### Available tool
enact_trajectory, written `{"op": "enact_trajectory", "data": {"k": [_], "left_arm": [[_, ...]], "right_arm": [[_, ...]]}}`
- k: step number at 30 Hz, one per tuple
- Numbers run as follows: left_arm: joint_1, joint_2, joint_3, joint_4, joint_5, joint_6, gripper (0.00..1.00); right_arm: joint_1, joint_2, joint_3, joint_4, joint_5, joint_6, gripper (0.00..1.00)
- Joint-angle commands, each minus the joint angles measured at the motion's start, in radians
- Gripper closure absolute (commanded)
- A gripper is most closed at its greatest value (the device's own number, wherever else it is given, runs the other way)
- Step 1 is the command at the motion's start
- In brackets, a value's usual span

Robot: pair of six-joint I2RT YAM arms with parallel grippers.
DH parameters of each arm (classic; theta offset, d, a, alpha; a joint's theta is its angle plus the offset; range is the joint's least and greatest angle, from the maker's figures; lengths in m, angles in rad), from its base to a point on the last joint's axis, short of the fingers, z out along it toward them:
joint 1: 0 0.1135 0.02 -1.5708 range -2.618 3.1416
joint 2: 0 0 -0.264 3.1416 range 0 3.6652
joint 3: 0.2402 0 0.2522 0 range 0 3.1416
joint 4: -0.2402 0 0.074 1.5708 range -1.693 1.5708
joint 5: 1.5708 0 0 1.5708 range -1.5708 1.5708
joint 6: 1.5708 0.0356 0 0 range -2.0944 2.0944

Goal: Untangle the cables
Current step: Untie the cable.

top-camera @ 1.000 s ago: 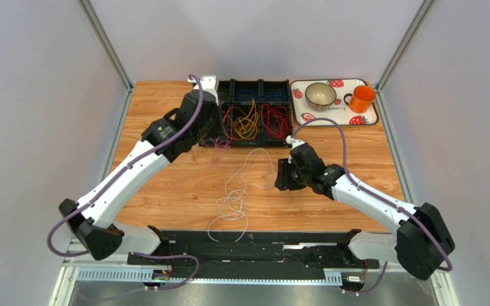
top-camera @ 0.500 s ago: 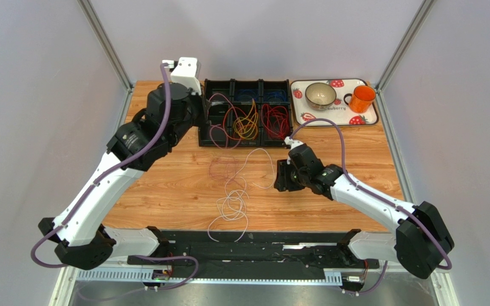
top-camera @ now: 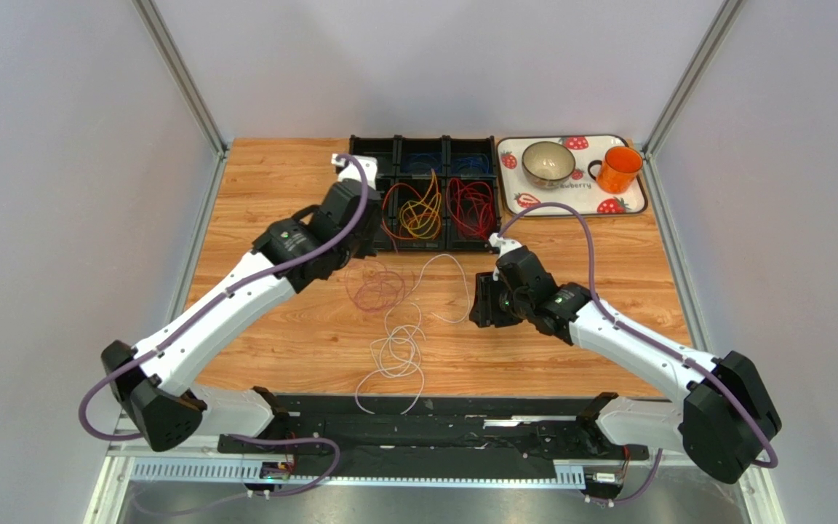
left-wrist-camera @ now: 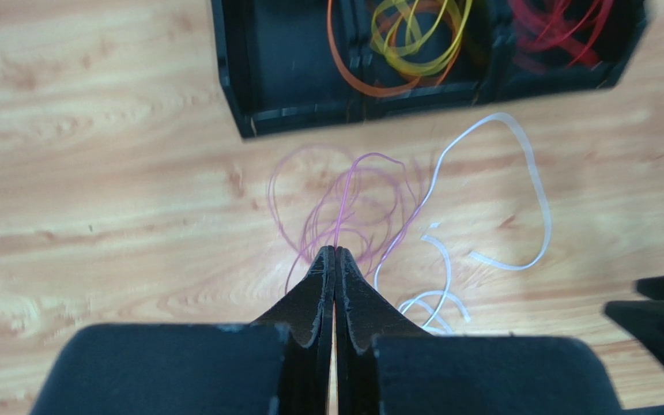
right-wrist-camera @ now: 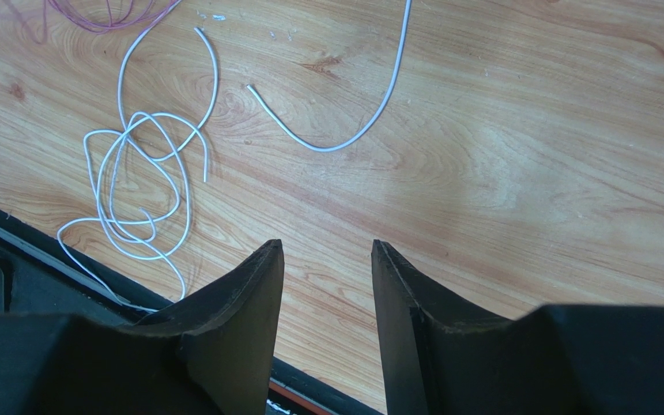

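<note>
Thin purple cable (top-camera: 374, 289) lies in loose loops on the wooden table just in front of the black bin (top-camera: 423, 144). My left gripper (left-wrist-camera: 335, 251) is shut on a strand of the purple cable (left-wrist-camera: 344, 194), which runs straight out from its tips. A white cable (top-camera: 396, 355) is tangled nearer the front, and one end curves up beside the purple loops. My right gripper (right-wrist-camera: 327, 246) hovers open over bare wood to the right of the white cable (right-wrist-camera: 136, 190), holding nothing. Orange and yellow cables (top-camera: 418, 213) and red cables (top-camera: 469, 207) sit in the bin.
At the back right, a strawberry-print tray (top-camera: 522, 202) holds a bowl (top-camera: 549, 162) and an orange mug (top-camera: 618, 169). The black bin's front wall (left-wrist-camera: 301, 121) stands close ahead of my left fingers. A black rail (top-camera: 423, 420) runs along the table's near edge.
My left arm swung up and back-left, then came down again toward the table. The purple cable moved out from the bin's front and now spreads in loops on the wood. The right arm stayed still.
</note>
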Motion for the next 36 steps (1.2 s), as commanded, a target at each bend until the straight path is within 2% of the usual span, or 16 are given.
{"op": "enact_trajectory", "data": {"k": [1, 10, 13, 15, 16, 17, 19, 20, 25, 36], "left_arm": [[0.023, 0.047, -0.08, 0.026, -0.012, -0.072, 1.0], [0.078, 0.179, -0.132, 0.093, -0.013, -0.05, 1.0], [0.092, 0.226, -0.137, 0.096, -0.012, -0.049, 0.97], [0.099, 0.254, -0.135, 0.081, -0.004, -0.055, 0.8], [0.105, 0.265, -0.134, 0.075, -0.001, -0.056, 0.62], [0.107, 0.266, -0.132, 0.07, 0.006, -0.052, 0.52], [0.106, 0.266, -0.124, 0.061, 0.005, -0.055, 0.36], [0.106, 0.265, -0.123, 0.047, 0.0, -0.056, 0.33], [0.107, 0.242, -0.144, 0.05, 0.023, -0.053, 0.25], [0.107, 0.321, -0.281, 0.257, 0.149, -0.106, 0.22]], "right_arm": [[0.005, -0.014, 0.0, 0.017, 0.011, 0.004, 0.54], [0.005, -0.018, -0.006, 0.01, 0.016, 0.004, 0.55], [0.007, -0.021, -0.009, 0.008, 0.017, 0.004, 0.55], [0.007, -0.02, -0.011, 0.01, 0.019, 0.002, 0.54], [0.007, -0.018, -0.012, 0.01, 0.019, 0.002, 0.55], [0.005, -0.015, -0.012, 0.01, 0.019, 0.002, 0.55], [0.007, -0.009, -0.012, 0.014, 0.017, 0.001, 0.55], [0.005, 0.0, -0.008, 0.016, 0.014, 0.001, 0.55], [0.007, 0.021, 0.003, 0.025, 0.01, -0.001, 0.55], [0.007, 0.048, 0.008, 0.033, 0.007, 0.001, 0.55]]}}
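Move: The left gripper already holds a strand of the purple cable; the rest lies in a loose coil about 7 cm ahead of it, about 1 cm to its right and some 26 cm below. The white cable's knotted part is roughly 14 cm nearer the base than that coil and 4 cm right of it; the black box's middle is about 22 cm beyond the coil, 8 cm right. From the idle right gripper the coil lies some 14 cm ahead, 17 cm left and 8 cm down. Bring the left gripper down about 18 cm towards the loose purple coil, easing slightly forward at first and then slightly back, and tip the fingers some 20 degrees further down. Roughly two-thirds of the way down, open the fingers wide to let go of the purple strand, then keep sinking with them open. ##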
